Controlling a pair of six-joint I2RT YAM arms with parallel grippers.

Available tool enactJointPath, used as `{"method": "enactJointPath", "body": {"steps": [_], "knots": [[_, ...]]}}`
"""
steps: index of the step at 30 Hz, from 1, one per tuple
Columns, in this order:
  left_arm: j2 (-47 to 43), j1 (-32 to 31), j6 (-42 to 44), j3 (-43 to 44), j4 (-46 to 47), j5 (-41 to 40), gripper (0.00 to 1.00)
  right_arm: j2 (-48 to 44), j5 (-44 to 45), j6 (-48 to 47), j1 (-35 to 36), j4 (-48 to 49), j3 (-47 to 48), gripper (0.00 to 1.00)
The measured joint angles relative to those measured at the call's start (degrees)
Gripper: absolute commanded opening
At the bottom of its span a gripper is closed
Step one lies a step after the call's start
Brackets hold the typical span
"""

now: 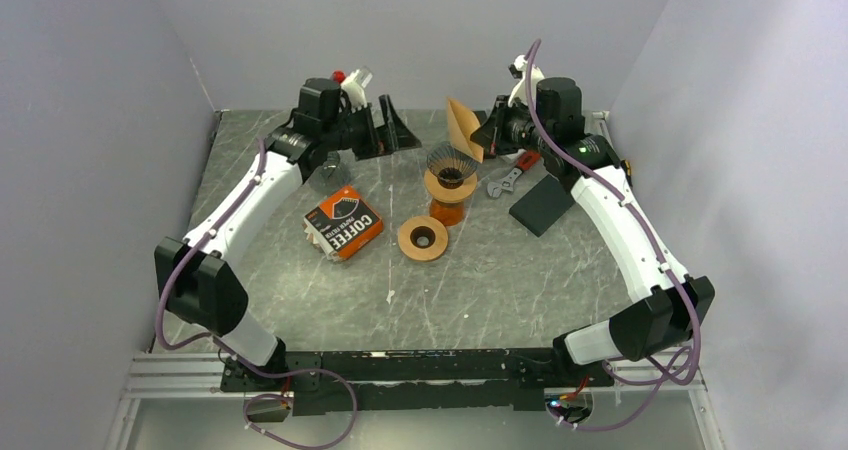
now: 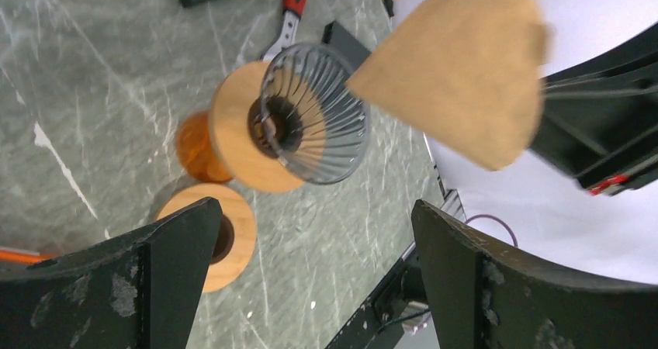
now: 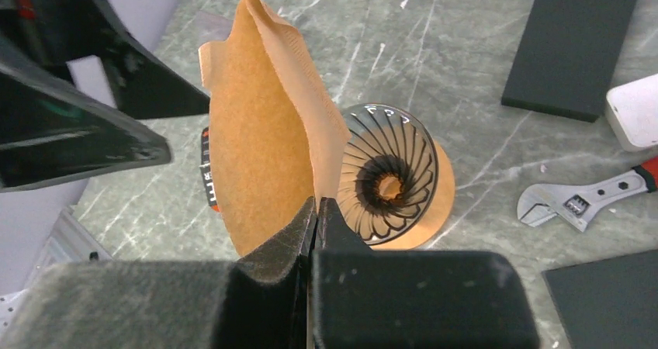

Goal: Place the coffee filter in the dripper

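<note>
The brown paper coffee filter (image 1: 462, 128) hangs in the air, pinched at its lower edge by my right gripper (image 1: 487, 131), which is shut on it. In the right wrist view the filter (image 3: 264, 139) stands just left of and above the dripper (image 3: 388, 182), with the jaws (image 3: 316, 206) pressed together on the paper. The dripper (image 1: 451, 165) is a ribbed glass cone in a wooden collar on an orange carafe (image 1: 448, 211). My left gripper (image 1: 392, 128) is open and empty, left of the filter. In the left wrist view the filter (image 2: 465, 77) floats right of the dripper (image 2: 314, 112).
A coffee filter box (image 1: 343, 222) lies left of the dripper, and a loose wooden ring (image 1: 422, 238) lies in front of it. A red-handled wrench (image 1: 510, 175) and a black block (image 1: 541, 205) lie to the right. Grey walls close in the table.
</note>
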Motion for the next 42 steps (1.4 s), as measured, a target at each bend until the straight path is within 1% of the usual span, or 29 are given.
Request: {"method": "enactJointPath", "body": {"steps": [4,9,17,19,21,24,26,28,33,35,42], "knots": [[1.07,-3.41,0.31,7.63,-2.36,-4.68,0.99,0.0,1.84,-0.85,0.0,-1.11,-0.07,0.0],[1.38,-6.86,1.62,11.34,-3.85,-10.19,1.0,0.11,4.79,-1.99,1.18,-1.66,-0.07,0.0],[6.29,-10.36,3.28,17.27,-8.15,-15.04,1.0,0.98,14.01,-5.07,8.57,-4.46,-0.04,0.0],[7.17,-10.86,3.34,17.81,-9.22,-16.61,0.98,0.98,15.89,-5.7,9.97,-4.94,-0.02,0.0],[7.58,-11.19,3.32,17.81,-10.21,-18.05,0.93,0.98,17.51,-5.97,10.6,-4.94,-0.02,0.0],[8.11,-11.45,3.28,17.81,-10.8,-19.41,0.91,0.98,18.82,-6.01,10.88,-4.9,-0.02,0.0],[8.55,-11.54,3.3,18.08,-11.74,-20.31,0.87,0.98,19.56,-5.99,10.95,-4.9,-0.02,0.0],[9.05,-11.63,3.32,18.34,-12.41,-21.2,0.82,0.98,19.82,-5.99,10.95,-4.9,-0.02,0.0],[9.42,-11.72,4.2,18.34,-13.29,-23.65,0.78,0.98,19.87,-5.92,10.95,-4.87,-0.02,0.0],[9.46,-11.76,4.28,18.34,-13.35,-24.46,0.73,0.98,19.39,-5.88,10.95,-4.83,-0.02,0.0],[9.68,-11.76,4.24,17.9,-11.15,-23.69,0.75,0.98,16.46,-4.94,10.95,-4.35,-0.02,0.0]]}}
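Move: From the right hand, which holds the filter, the dripper's mouth lies about 4 cm left, 2 cm ahead and 13 cm below. The loose wooden ring is 9 cm left, 4 cm back and 31 cm down; the wrench is 10 cm right and 12 cm ahead, 32 cm down. From the open left hand, the filter is about 8 cm right, 3 cm ahead and 5 cm above. Right lowers the held filter 3 cm, tilting; left arcs up, then down, 4 cm right to the filter, part-closing. ##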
